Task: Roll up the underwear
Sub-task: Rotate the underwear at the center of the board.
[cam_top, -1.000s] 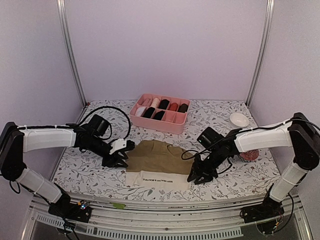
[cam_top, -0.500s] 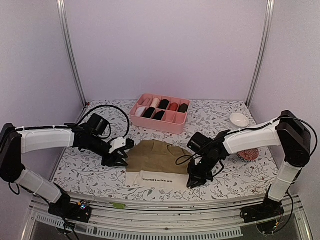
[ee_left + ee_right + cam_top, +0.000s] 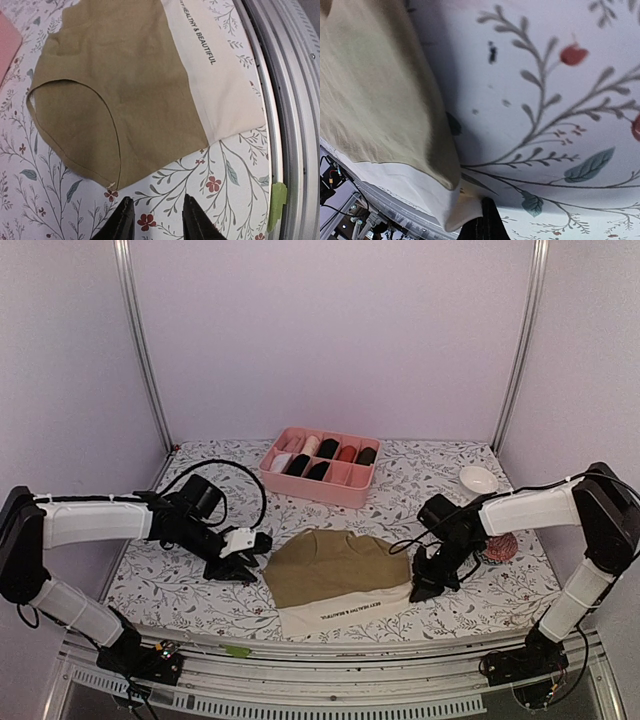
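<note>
An olive-brown underwear (image 3: 328, 566) with a cream printed waistband (image 3: 345, 608) lies flat in the middle of the floral table. My right gripper (image 3: 422, 586) is at its right waistband corner and shut on it. In the right wrist view the closed gripper (image 3: 484, 222) pinches the cream corner (image 3: 462, 210), and the olive underwear (image 3: 375, 100) slopes away to the left. My left gripper (image 3: 256, 552) sits low just off the garment's left edge. It stands open (image 3: 156, 220) over bare table, a little short of the underwear (image 3: 125, 90) hem.
A pink divided box (image 3: 352, 492) with rolled dark and light pieces stands at the back centre. To the right are a small white bowl (image 3: 478, 480) and a red-and-white ball (image 3: 500, 548). The metal front rail (image 3: 295, 125) runs close to the waistband, with green tape (image 3: 277, 207) on it.
My right gripper closed on the waistband's right corner and drew back to the right, shifting and turning the underwear. My left gripper narrowed a little and stayed by the left edge.
</note>
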Controlling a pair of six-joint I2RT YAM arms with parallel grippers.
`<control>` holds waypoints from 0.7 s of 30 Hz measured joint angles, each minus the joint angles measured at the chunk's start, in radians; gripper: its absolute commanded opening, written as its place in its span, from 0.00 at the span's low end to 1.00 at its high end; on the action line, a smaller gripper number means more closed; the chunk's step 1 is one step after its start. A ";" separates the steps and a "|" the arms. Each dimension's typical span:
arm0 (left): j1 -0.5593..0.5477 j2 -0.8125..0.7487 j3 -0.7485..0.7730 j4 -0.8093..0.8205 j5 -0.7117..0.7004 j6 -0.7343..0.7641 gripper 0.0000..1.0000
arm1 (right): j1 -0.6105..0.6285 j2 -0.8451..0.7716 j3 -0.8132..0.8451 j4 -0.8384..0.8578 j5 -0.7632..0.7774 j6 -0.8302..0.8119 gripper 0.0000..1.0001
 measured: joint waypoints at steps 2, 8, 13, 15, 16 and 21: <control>-0.034 0.010 0.000 0.001 -0.003 0.025 0.30 | 0.000 0.024 0.027 -0.003 0.005 -0.029 0.00; -0.115 0.098 0.031 0.017 -0.012 0.059 0.25 | 0.000 0.060 0.072 -0.046 0.023 -0.104 0.00; -0.134 0.237 0.150 0.062 -0.049 0.057 0.21 | -0.002 0.105 0.141 -0.085 0.073 -0.171 0.00; -0.145 0.286 0.190 0.081 -0.078 0.058 0.19 | -0.011 0.106 0.146 -0.087 0.093 -0.193 0.00; -0.152 0.314 0.209 0.091 -0.096 0.058 0.17 | -0.022 0.106 0.149 -0.089 0.105 -0.203 0.00; -0.173 0.412 0.235 0.105 -0.185 0.080 0.11 | -0.071 0.115 0.179 -0.102 0.175 -0.252 0.00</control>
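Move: The left hand hangs about 7 cm above the table, with the near left edge of the underwear roughly 5 cm to its right and 2 cm ahead; the middle of the underwear is about 18 cm right and 2 cm ahead. The right hand already pinches the waistband end, with the underwear's middle some 15 cm to its left and 4 cm ahead. The pink box stands about 33 cm ahead and 14 cm right of the left hand; the red patterned bowl is some 15 cm ahead and 20 cm right of the right hand. Keeping its shut pinch on the waistband's right end, the right hand drags it along the table, slowly at first and then faster, about 6 cm forward with a 2 cm drift right towards the end, the wrist tilting about 10 degrees. The left hand dips back and right a little, then swings forward and right and sinks steeply, ending some 6 cm lower and 6 cm farther right, with fingers closing from about a third open to nearly shut as the tips come down onto the underwear's left part by the leg seam. ##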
